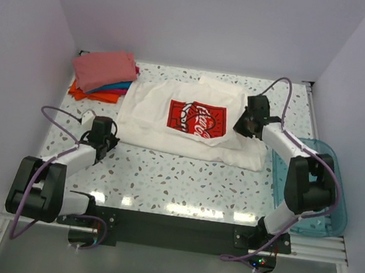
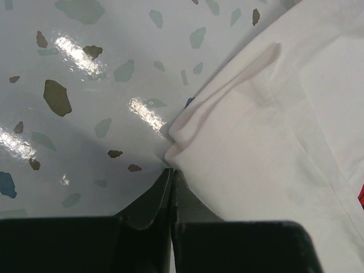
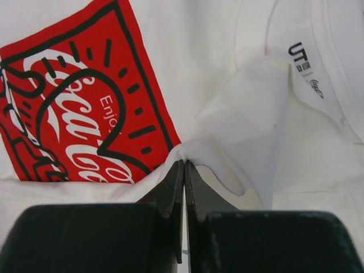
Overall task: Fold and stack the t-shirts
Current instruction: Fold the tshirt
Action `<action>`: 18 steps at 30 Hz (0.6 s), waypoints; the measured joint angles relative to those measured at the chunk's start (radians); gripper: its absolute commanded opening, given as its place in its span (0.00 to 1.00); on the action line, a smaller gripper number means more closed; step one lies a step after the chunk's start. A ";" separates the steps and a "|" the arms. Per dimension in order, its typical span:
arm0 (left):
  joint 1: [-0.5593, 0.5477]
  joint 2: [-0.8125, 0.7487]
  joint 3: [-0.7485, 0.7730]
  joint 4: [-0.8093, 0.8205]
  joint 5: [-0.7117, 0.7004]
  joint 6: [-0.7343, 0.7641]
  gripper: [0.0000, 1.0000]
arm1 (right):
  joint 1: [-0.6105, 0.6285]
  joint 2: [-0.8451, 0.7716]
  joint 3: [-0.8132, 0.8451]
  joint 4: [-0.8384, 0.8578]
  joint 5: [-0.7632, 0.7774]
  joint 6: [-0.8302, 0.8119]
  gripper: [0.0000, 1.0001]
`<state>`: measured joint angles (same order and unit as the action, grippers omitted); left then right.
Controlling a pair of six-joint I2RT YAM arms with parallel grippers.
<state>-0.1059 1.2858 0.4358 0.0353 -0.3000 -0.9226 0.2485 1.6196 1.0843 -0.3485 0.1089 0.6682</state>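
The white t-shirt [image 1: 146,115] lies spread in the middle of the table, with its red print [image 1: 197,118] facing up. My left gripper [image 1: 109,142] is at the shirt's near left corner. In the left wrist view its jaws [image 2: 172,170] are shut, with the tips pinching the corner of the white cloth [image 2: 256,142]. My right gripper [image 1: 243,126] is at the shirt's right side. In the right wrist view it [image 3: 185,165] is shut on a raised fold of white cloth beside the red print [image 3: 79,114]. Folded salmon-pink [image 1: 105,68], teal [image 1: 118,89] and orange [image 1: 87,92] shirts are stacked at the back left.
A translucent teal plastic bin [image 1: 326,196] stands at the right edge beside the right arm. White walls close in the back and both sides. The speckled tabletop [image 1: 177,179] shows between the shirt and the arm bases.
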 measured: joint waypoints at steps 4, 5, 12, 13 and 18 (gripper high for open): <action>0.000 0.000 0.004 0.000 -0.007 0.002 0.00 | 0.000 0.106 0.102 -0.001 -0.030 -0.007 0.00; 0.000 0.000 0.004 -0.002 -0.008 0.002 0.00 | 0.000 0.135 0.132 -0.001 -0.037 -0.009 0.00; 0.000 -0.006 0.004 -0.013 -0.007 0.005 0.15 | 0.000 0.275 0.297 0.002 -0.081 -0.050 0.44; 0.000 -0.011 0.004 -0.015 -0.007 0.009 0.23 | 0.000 0.275 0.300 0.000 -0.082 -0.062 0.51; 0.001 -0.047 0.004 -0.018 -0.005 0.027 0.60 | -0.006 0.257 0.315 -0.008 -0.077 -0.104 0.65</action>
<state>-0.1051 1.2385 0.4397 0.0170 -0.3050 -0.8959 0.2428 1.8767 1.3991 -0.3561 0.0319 0.5640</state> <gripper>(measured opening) 0.539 0.645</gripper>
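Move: My right hand already holds the pinched loose flap of the white t-shirt, some 7 cm above the cloth. I'm taking it to the red print's far right corner, about 8 cm ahead and 3 cm left; the print's middle lies 14 cm left, 3 cm ahead, and the shirt's near right corner 13 cm right, 13 cm back. My left fingers are at the shirt's near left corner, with the folded stack about 24 cm ahead, 7 cm left. I carry the pinched flap forward about 7 cm and some 3 cm left with my right hand, nearly level, towards the print's far right corner, then open wide above the cloth and let go. Meanwhile my left hand keeps shut on the near left corner, then opens and lifts off by barely 1 cm. ##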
